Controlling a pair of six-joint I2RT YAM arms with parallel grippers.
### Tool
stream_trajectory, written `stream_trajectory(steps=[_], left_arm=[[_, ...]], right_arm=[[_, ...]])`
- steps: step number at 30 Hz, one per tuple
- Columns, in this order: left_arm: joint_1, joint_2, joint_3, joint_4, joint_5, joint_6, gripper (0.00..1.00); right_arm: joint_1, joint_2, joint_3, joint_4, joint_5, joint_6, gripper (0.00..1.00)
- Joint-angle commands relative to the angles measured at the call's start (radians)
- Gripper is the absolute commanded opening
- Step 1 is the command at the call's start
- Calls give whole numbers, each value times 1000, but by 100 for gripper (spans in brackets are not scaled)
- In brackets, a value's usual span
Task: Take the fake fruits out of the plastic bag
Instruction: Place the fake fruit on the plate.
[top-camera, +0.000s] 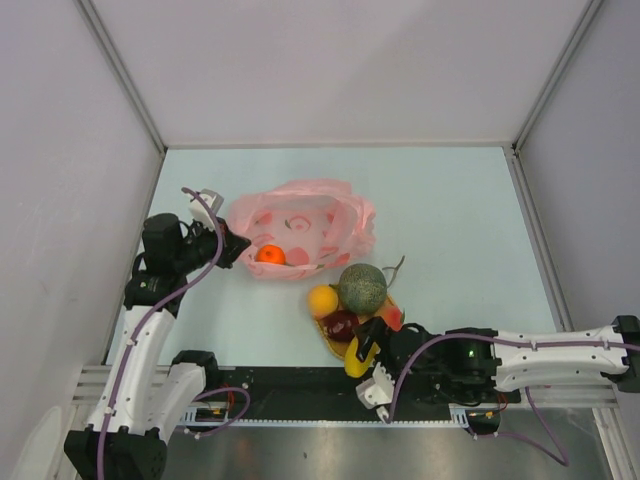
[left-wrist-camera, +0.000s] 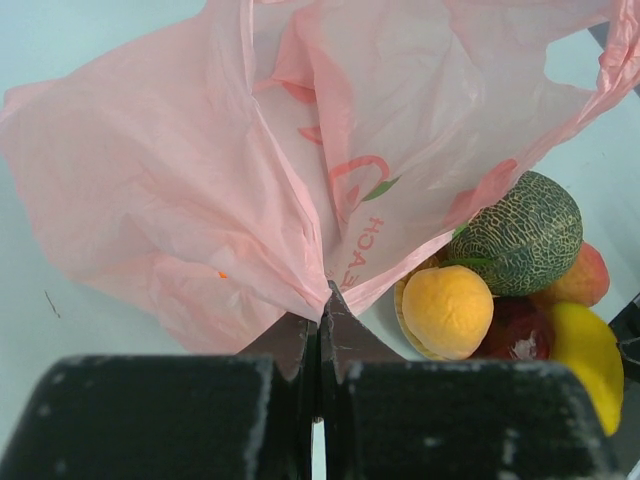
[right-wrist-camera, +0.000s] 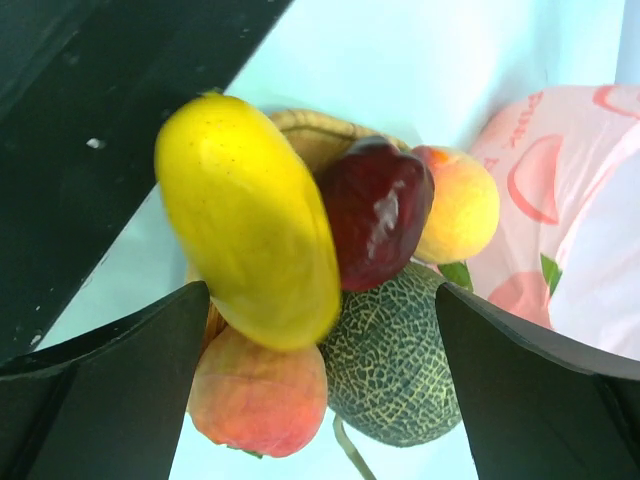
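Observation:
The pink plastic bag (top-camera: 305, 222) lies crumpled left of centre with an orange fruit (top-camera: 270, 254) inside it. My left gripper (top-camera: 240, 250) is shut on a fold of the plastic bag (left-wrist-camera: 200, 180) at its edge. In front of the bag's right end the fake fruits are piled: a green netted melon (top-camera: 362, 288), a yellow-orange fruit (top-camera: 322, 300), a dark red apple (top-camera: 340, 324), a peach (top-camera: 393, 318) and a long yellow fruit (top-camera: 358, 358). My right gripper (right-wrist-camera: 320, 300) is open around the yellow fruit (right-wrist-camera: 248, 260), which rests against the apple (right-wrist-camera: 375, 225), with the melon (right-wrist-camera: 395, 365) and peach (right-wrist-camera: 258, 395) below.
A woven tan mat (right-wrist-camera: 310, 135) lies under the fruit pile. The black base rail (top-camera: 300, 392) runs along the near table edge just behind the right gripper. White walls enclose the table on three sides.

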Motion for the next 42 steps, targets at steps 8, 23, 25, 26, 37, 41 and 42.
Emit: stream_trajectory(steps=[8,23,25,26,37,41,42], left_arm=[[10,-17,-32,53,26,-31,0],[11,-24,-39,55,27,-32,0],[11,-25,-38,49,26,-29,0],[11,-24,-38,45,26,-28,0],[11,-39,-44,4,22,-28,0],[11,-42,-39,-11,12,-25,0],[13,-36,-38,-14,9,-20,0]], right_arm=[[-22,41,8,105,47,116,100],[-48,-35,20,-33,94,128,100],[-59,-51,50,-67,91,142,100],[-64,-57,67,-79,85,161,100],[-269,55,365,99,70,378,99],[-278,211,500,357,111,451,98],[-275,243,532,387,108,459,97]])
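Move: The orange fruit in the bag's mouth lies about 20 cm ahead of the open right hand, 20 cm to its left and 7 cm lower. The just-released mango is 1 cm back, 2 cm left and 5 cm below; the dark red fruit 5 cm ahead and 5 cm left, the melon 12 cm ahead and 1 cm left. From the left hand, the orange is 2 cm ahead, 5 cm right, 19 cm below. Still open, the right hand edges forward, then climbs some 15 cm out over the melon, turning clockwise. ##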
